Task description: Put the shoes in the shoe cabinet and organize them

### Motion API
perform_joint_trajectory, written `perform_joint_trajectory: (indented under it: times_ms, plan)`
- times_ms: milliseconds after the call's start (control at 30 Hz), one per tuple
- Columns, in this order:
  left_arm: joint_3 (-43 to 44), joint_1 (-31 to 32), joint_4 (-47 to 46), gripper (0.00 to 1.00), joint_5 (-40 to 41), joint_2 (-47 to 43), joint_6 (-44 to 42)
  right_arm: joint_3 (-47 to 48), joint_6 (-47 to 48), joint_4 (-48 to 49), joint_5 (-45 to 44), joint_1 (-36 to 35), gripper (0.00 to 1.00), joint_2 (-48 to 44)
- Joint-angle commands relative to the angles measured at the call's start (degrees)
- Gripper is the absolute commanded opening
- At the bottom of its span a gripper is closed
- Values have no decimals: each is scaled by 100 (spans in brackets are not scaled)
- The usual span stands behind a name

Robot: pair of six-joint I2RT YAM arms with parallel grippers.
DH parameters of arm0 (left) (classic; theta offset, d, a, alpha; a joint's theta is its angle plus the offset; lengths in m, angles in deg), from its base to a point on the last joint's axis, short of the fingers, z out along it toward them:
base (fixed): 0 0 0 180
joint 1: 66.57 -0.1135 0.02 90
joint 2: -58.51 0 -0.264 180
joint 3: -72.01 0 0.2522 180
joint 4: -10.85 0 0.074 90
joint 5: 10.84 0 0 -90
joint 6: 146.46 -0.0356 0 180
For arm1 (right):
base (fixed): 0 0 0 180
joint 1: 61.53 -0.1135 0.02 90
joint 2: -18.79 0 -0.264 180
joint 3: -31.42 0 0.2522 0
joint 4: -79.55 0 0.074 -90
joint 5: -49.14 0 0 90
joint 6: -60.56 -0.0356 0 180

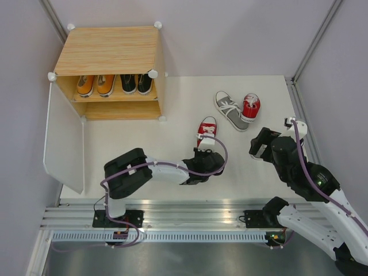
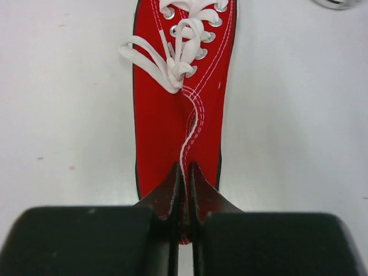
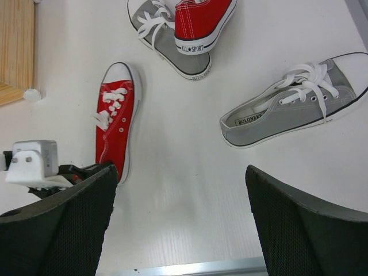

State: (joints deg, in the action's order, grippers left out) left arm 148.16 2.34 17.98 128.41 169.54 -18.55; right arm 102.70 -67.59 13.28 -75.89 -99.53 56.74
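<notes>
The shoe cabinet [image 1: 109, 52] stands at the back left with its white door [image 1: 63, 138] swung open. An orange pair [image 1: 95, 84] and a black pair [image 1: 136, 83] sit on its inner shelf. One red shoe [image 1: 207, 130] [image 2: 178, 115] [image 3: 115, 121] lies mid-table, toe pointing away. My left gripper [image 1: 203, 154] [image 2: 185, 172] is shut on its heel edge. A grey shoe [image 1: 230, 109] [image 3: 169, 49] lies further back with a second red shoe [image 1: 250, 106] [image 3: 201, 20] resting against it. Another grey shoe [image 3: 287, 112] lies on its own. My right gripper [image 1: 260, 144] [image 3: 181, 172] hangs open over bare table, holding nothing.
The cabinet's lower compartment [image 1: 121, 109] shows no shoes from here. Grey walls enclose the white table [image 1: 172, 172] on three sides. A metal rail [image 1: 190, 213] runs along the near edge by the arm bases.
</notes>
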Motion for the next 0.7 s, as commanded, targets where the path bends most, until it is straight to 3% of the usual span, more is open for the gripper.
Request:
perform_joint_trajectory:
  times_ms: [0, 267, 500, 667]
  plan:
    - [-578, -369, 628, 2, 567, -607, 383, -30, 45, 215, 40, 21, 95, 10]
    - [-1633, -703, 2524, 2, 963, -1968, 2096, -144, 106, 373, 75, 20, 95, 45]
    - [-2055, -703, 3956, 2, 884, -2532, 3721, -188, 220, 584, 163, 21, 95, 186]
    - [-2082, -939, 4443, 2, 1051, -2752, 4058, -215, 282, 663, 198, 21, 95, 239]
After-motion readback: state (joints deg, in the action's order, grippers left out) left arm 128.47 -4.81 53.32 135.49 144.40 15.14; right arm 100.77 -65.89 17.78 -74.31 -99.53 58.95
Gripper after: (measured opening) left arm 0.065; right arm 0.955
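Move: The red shoe is already pinched at its collar by the left hand. From that hand the cabinet's empty lower shelf lies about 40 cm left and 20 cm ahead, slightly lower. The black shoes on the upper shelf are some 30 cm left, 20 cm ahead and 15 cm up; the grey shoe is roughly 14 cm right and 20 cm ahead, down on the table. From the right hand the lower shelf is about 58 cm left, 26 cm ahead and 24 cm down. The red shoe, still pinched by its collar, is dragged low across the table by the left hand, some 20 cm to the left towards the cabinet side. The path bends back about 4 cm in its second half, with hardly any lift, while the wrist swings nearly 30 degrees counter-clockwise and the fingers stay shut. ##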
